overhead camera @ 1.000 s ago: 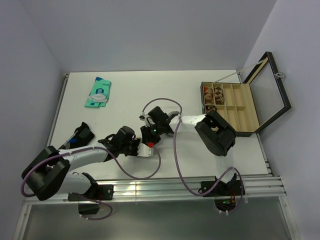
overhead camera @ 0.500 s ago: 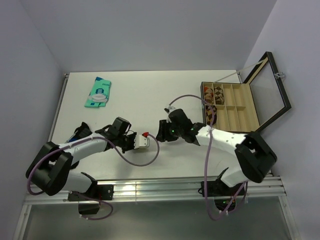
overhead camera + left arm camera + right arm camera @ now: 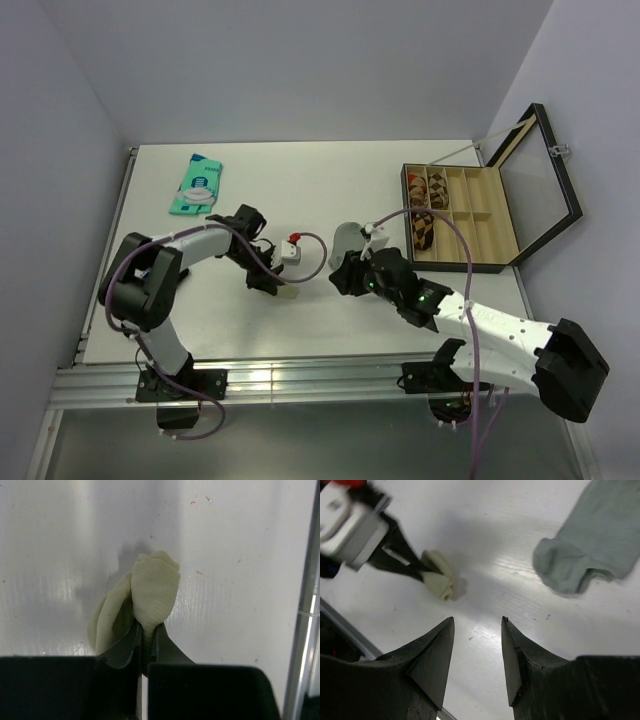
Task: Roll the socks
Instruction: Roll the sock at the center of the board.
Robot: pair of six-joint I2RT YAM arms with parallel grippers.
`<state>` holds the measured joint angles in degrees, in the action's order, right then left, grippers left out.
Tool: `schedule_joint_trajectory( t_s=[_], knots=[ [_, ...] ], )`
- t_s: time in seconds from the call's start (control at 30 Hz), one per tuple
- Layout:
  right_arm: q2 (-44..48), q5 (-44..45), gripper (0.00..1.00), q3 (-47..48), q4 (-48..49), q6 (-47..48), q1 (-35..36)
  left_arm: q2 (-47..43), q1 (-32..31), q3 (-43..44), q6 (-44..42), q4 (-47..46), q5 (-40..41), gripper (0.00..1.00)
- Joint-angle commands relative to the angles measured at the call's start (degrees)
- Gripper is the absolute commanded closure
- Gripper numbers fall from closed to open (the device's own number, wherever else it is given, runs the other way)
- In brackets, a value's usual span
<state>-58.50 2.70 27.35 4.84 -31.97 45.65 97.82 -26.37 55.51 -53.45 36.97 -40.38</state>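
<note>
The pale beige sock [image 3: 150, 587] is bunched into a small roll just above the white table, and my left gripper [image 3: 146, 630] is shut on its lower end. In the top view that sock [image 3: 288, 294] shows at the left gripper [image 3: 273, 284] tips, near the table's middle front. The grey sock [image 3: 590, 545] lies flat with one end folded over, free of both grippers; from above the grey sock [image 3: 345, 239] sits just behind my right gripper [image 3: 340, 277]. The right gripper [image 3: 477, 621] is open and holds nothing, its tips pointing at bare table between the two socks.
A teal flat packet [image 3: 197, 186] lies at the back left. An open black box [image 3: 470, 262] with compartments stands at the right, its lid [image 3: 545, 185] raised. The table's front edge and metal rail [image 3: 300, 372] run close in front of the grippers.
The right gripper has let go, opened and drawn back to the right, uncovering the grey sock. The left gripper has kept its hold on the beige sock and turned with it.
</note>
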Motion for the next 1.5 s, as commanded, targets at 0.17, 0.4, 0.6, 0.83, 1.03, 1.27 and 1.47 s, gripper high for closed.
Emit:
schedule_joint_trajectory(
  t_s=[0.17,0.4,0.6,0.83,1.03,1.27,1.47],
  knots=[
    [-2.6,16.6,0.53,2.3,4.6,9.7,16.7,14.4,1.3,12.0,-6.2,21.7,-1.8,1.00],
    [-12.9,18.7,0.52,7.5,7.5,17.6,23.6,23.2,1.4,19.1,-8.9,33.0,-1.6,1.00],
    [-23.7,17.0,0.50,15.1,7.0,23.4,26.1,28.7,1.4,23.4,-9.9,39.0,-1.8,1.00],
    [-30.7,14.4,0.48,20.6,6.3,26.5,27.0,31.5,1.5,26.3,-8.4,40.3,-1.5,1.00],
    [-35.5,16.2,0.48,23.5,4.9,27.2,29.5,32.0,1.4,26.7,-7.0,39.2,-1.4,1.00],
    [-40.6,18.6,0.46,26.3,4.5,27.7,30.4,32.1,1.4,26.9,-5.9,38.0,-1.1,1.00],
    [-44.1,21.5,0.45,27.7,4.6,28.2,30.7,32.4,1.5,27.1,-5.5,37.8,-1.2,1.00]
  ],
)
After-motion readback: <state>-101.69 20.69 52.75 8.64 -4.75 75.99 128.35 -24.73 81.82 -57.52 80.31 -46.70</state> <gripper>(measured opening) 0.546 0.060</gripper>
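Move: The light-coloured sock is already pinched in the left fingers, its middle about 2 cm to their right and 1 cm below. From the right hand, open and empty, that sock lies roughly 14 cm to the left, about level fore and aft, and some 10 cm lower. The grey sock lies some 9 cm ahead of the right hand, 2 cm to its right and about 11 cm down. Leftward, the right hand sweeps about 16 cm towards the held sock, drawing back early on and sinking as it comes, rolling nearly 50 degrees about its fingers, which stay half open and end close by the sock. Meanwhile the left hand keeps its pinch and draws the sock about 5 cm back towards the base at almost constant height, tilting so its fingertips swing backward. ##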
